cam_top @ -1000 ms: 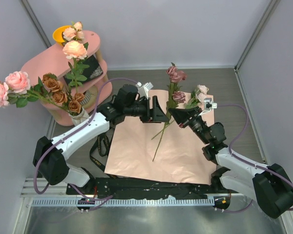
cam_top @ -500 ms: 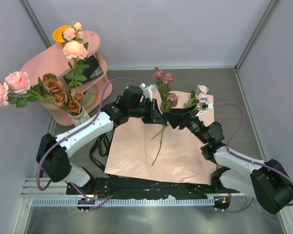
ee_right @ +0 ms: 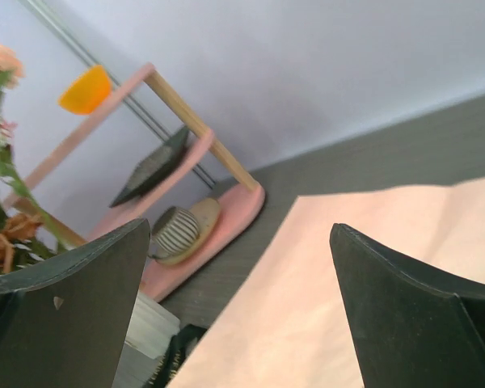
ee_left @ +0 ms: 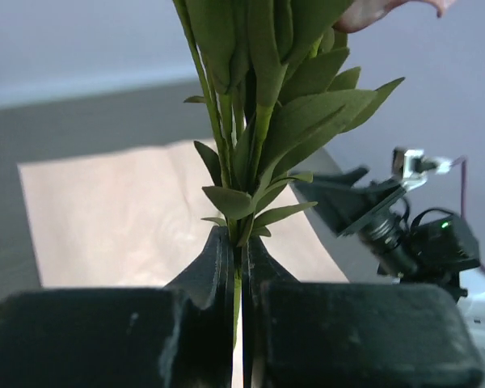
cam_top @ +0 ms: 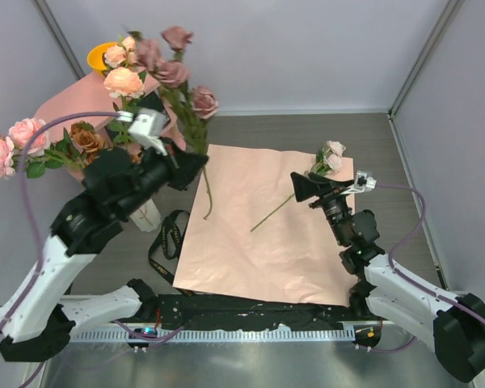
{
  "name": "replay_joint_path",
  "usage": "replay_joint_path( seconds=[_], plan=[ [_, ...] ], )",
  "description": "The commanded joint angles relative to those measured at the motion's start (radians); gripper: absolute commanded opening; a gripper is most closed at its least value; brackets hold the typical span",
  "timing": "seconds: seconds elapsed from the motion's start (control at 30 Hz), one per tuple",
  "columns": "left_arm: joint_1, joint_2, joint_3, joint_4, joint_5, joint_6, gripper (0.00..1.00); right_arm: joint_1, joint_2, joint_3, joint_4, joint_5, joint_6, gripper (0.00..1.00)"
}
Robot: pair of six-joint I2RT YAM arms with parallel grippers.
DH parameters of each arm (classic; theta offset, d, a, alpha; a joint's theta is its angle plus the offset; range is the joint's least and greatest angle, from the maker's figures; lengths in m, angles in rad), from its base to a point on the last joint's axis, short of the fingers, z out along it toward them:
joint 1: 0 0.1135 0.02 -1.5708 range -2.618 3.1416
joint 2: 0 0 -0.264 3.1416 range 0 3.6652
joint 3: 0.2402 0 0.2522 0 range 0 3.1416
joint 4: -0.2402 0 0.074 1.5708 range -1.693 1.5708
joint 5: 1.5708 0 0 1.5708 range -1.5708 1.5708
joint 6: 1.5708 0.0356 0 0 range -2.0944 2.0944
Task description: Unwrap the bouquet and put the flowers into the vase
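Observation:
My left gripper (cam_top: 196, 164) is shut on the green stem (ee_left: 239, 202) of a spray of mauve roses (cam_top: 174, 69), held up above the table's left side. The stem's lower end (cam_top: 206, 202) hangs over the paper's left edge. The white vase (cam_top: 146, 215) stands just below my left arm, partly hidden, and holds pink (cam_top: 16, 141), rust-brown (cam_top: 87, 139) and peach flowers (cam_top: 123, 81). The salmon paper sheet (cam_top: 267, 234) lies flat and unwrapped. One pale pink flower (cam_top: 332, 153) rests on its far right corner. My right gripper (cam_top: 299, 187) hangs open and empty above the paper, close to that flower's stem (cam_top: 271, 214).
A pink tiered shelf (cam_top: 61, 105) stands at the back left with an orange bowl (cam_top: 99, 55) on top. The black ribbon (cam_top: 165, 242) lies on the table by the paper's left edge. Grey walls close in the back and both sides.
My left gripper shut on the mauve rose stem, lifted it and swung it left toward the vase. My right gripper opened, let go of that stem and drew back right.

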Motion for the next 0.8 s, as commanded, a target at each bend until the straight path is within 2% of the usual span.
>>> replay_joint_path(
  seconds=[0.0, 0.1, 0.23, 0.37, 0.47, 0.6, 0.63, 0.77],
  plan=[
    [-0.004, -0.085, 0.128, -0.075, -0.178, 0.175, 0.0, -0.001, 0.094, 0.029, -0.015, 0.029, -0.001, 1.0],
    [-0.003, -0.128, 0.185, -0.124, -0.26, 0.262, 0.0, -0.001, 0.119, 0.041, -0.015, 0.013, 0.007, 1.0],
    [-0.003, -0.222, 0.164, -0.11, -0.457, 0.38, 0.0, 0.001, 0.135, 0.043, -0.015, 0.01, 0.005, 1.0],
    [-0.003, -0.346, 0.091, 0.022, -0.638, 0.453, 0.0, -0.001, 0.156, 0.047, -0.014, 0.012, 0.005, 1.0],
    [-0.003, -0.366, 0.059, 0.063, -0.749, 0.494, 0.0, -0.001, 0.176, 0.049, -0.008, 0.007, 0.007, 1.0],
    [-0.003, -0.412, -0.037, 0.161, -0.827, 0.504, 0.0, -0.001, 0.191, 0.052, -0.003, 0.0, 0.011, 1.0],
    [-0.003, -0.426, -0.068, 0.248, -0.838, 0.513, 0.0, -0.001, 0.193, 0.052, -0.002, 0.0, 0.013, 1.0],
    [-0.003, -0.451, -0.174, 0.422, -0.91, 0.52, 0.0, -0.002, 0.193, 0.052, -0.002, -0.002, 0.011, 1.0]
  ],
)
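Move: The left hand, already holding the mauve roses, has the vase about 18 cm to its left, 2 cm ahead and 32 cm below. From that hand, the black ribbon lies 12 cm left, 5 cm back; the pink shelf stands 24 cm left, 18 cm ahead. For the empty right hand, the white roses' middle is about 3 cm ahead, 2 cm left and 22 cm below; the wrapping paper's middle is 6 cm back, 11 cm left. Left carries mauve roses 25 cm left and up, swinging counter-clockwise; open right sinks 7 cm towards white roses. ##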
